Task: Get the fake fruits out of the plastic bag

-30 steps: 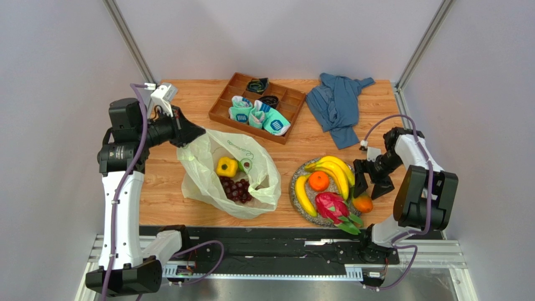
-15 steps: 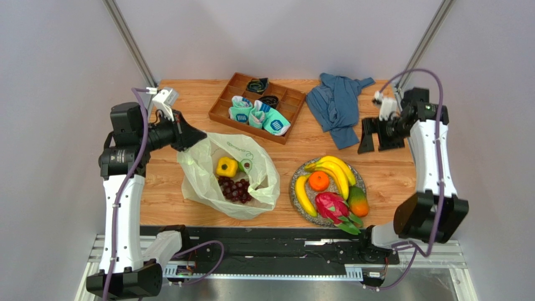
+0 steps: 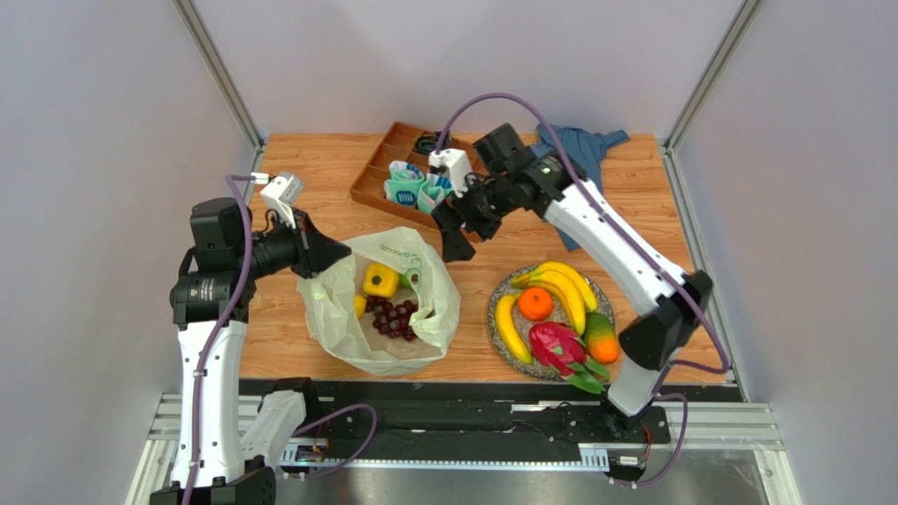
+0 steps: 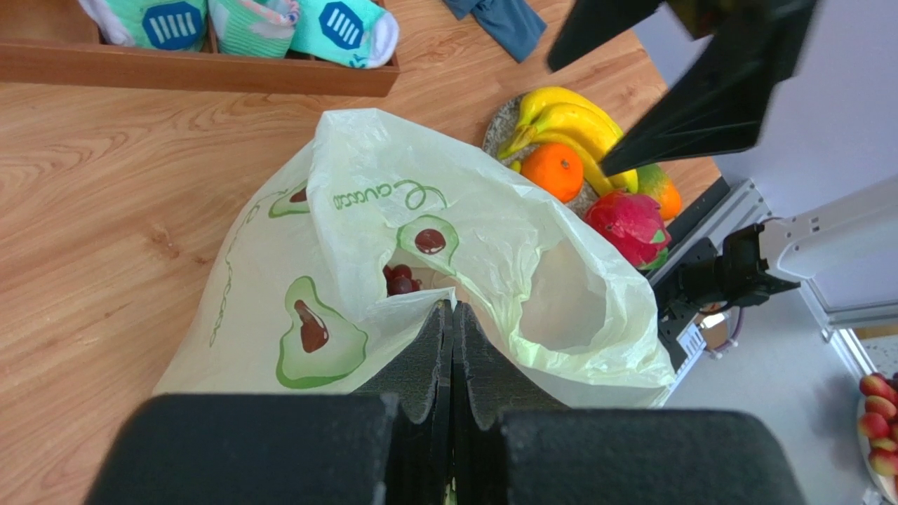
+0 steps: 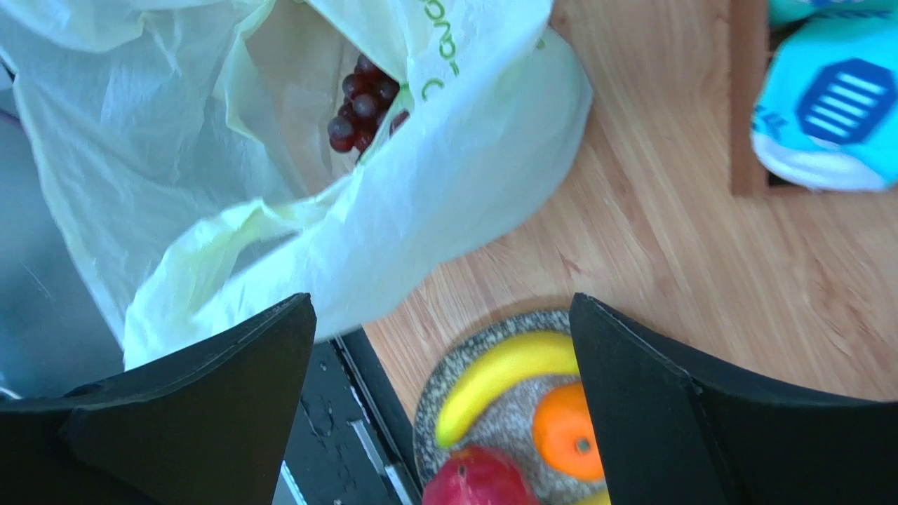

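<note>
The pale yellow-green plastic bag lies open at the table's front left. Inside it show a yellow fruit and purple grapes. My left gripper is shut on the bag's upper left rim and holds it up; in the left wrist view its jaws pinch the thin film. My right gripper hangs open and empty just above the bag's far right edge. Through its wide jaws I see the bag, the grapes and the plate. Bananas, an orange, a dragon fruit and a mango lie on the plate.
A grey speckled plate stands right of the bag near the front edge. A brown wooden tray with rolled teal-white socks sits behind the bag. A blue cloth lies at the back right, partly behind the right arm.
The right arm swung from the plate at the table's right side across to the bag's far edge, and its jaws widened. The left gripper kept its hold; the bag's mouth drew slightly narrower.
</note>
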Tool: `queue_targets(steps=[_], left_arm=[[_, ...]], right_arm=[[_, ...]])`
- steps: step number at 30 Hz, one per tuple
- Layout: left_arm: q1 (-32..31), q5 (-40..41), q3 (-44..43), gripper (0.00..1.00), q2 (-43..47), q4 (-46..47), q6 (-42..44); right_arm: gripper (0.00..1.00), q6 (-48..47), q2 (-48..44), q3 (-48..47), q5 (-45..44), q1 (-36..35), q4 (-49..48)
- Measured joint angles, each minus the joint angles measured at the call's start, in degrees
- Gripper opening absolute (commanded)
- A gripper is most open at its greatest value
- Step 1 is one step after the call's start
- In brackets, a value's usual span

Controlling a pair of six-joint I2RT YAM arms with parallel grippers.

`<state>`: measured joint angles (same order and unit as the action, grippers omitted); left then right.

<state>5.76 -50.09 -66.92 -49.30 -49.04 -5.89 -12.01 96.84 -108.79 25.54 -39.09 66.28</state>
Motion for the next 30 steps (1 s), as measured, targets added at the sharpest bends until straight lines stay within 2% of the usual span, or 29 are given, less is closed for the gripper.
queue_targets(steps=[6,8,9,11,12,16,17,18,22,25,27,30], left_arm=[[0.0,0.1,0.7,0.0,1.9,-0.1,0.0],[0.0,0.2,0.7,0.0,2.1,-0.1,0.0],[0.0,0.2,0.7,0.0,2.1,-0.2,0.1],[0.0,0.5,0.5,0.0,1.6,-0.6,0.2],[0.0,0.7,0.3,0.0,1.1,-0.8,0.3],[0.0,1.4,-2.6,0.0,-2.3,-0.8,0.5],[0.0,1.6,-3.4,0.0,-3.3,-0.7,0.5],[0.0,1.9,-4.5,0.0,-4.6,-0.6,0.5],[0.0,4.1,-10.4,0.0,-8.6,0.3,0.6],[0.0,5.2,-15.5,0.0,-9.1,0.6,1.1],[0.0,5.2,-18.5,0.0,-8.3,1.1,1.6],[0.0,4.2,-20.5,0.0,-5.7,1.6,2.6]], right_arm=[[0.99,4.6,10.6,-3.7,-2.4,-5.5,-0.7],[0.96,5.7,12.0,-3.7,-4.3,-6.9,-0.7],[0.83,6.4,12.8,-3.8,-5.4,-7.5,-0.7],[0.67,7.0,14.7,-4.3,-7.0,-8.6,-0.7],[0.52,7.1,15.7,-5.0,-7.7,-8.8,-0.6],[0.27,6.0,21.3,-11.4,-11.3,-8.4,-0.6],[0.18,5.4,22.8,-13.6,-11.8,-8.2,-1.0],[0.0,4.6,24.3,-16.1,-12.1,-7.8,-1.0],[0.0,1.8,28.5,-27.0,-13.5,-6.2,-2.0],[0.0,0.3,27.6,-30.4,-13.2,-5.3,-3.1],[0.0,-0.5,25.1,-30.2,-12.3,-4.8,-3.5],[0.0,-1.8,17.2,-23.1,-10.5,-4.7,-5.0]])
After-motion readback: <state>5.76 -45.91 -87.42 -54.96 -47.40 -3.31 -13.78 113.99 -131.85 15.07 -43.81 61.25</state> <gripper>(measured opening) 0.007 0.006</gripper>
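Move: The bag's far rim, still loose on this side, lies about 7 cm left, 4 cm ahead and 9 cm below the open right hand. Inside the bag, the yellow pepper sits some 13 cm left, about level fore and aft and 20 cm down; the grapes are roughly 11 cm left, 6 cm back and just as low. The left hand grips the bag's left side; the far rim is about 10 cm right, 9 cm ahead and 12 cm lower. The right fingers close on the bag's far rim: the hand sinks leftward about 9 cm, shuts while swinging forward, then hoists the pinched plastic some 11 cm, easing back at the end. The left hand keeps its pinch throughout, pushing forward a few centimetres before rising about 11 cm and tipping its fingers up nearly 20 degrees. ##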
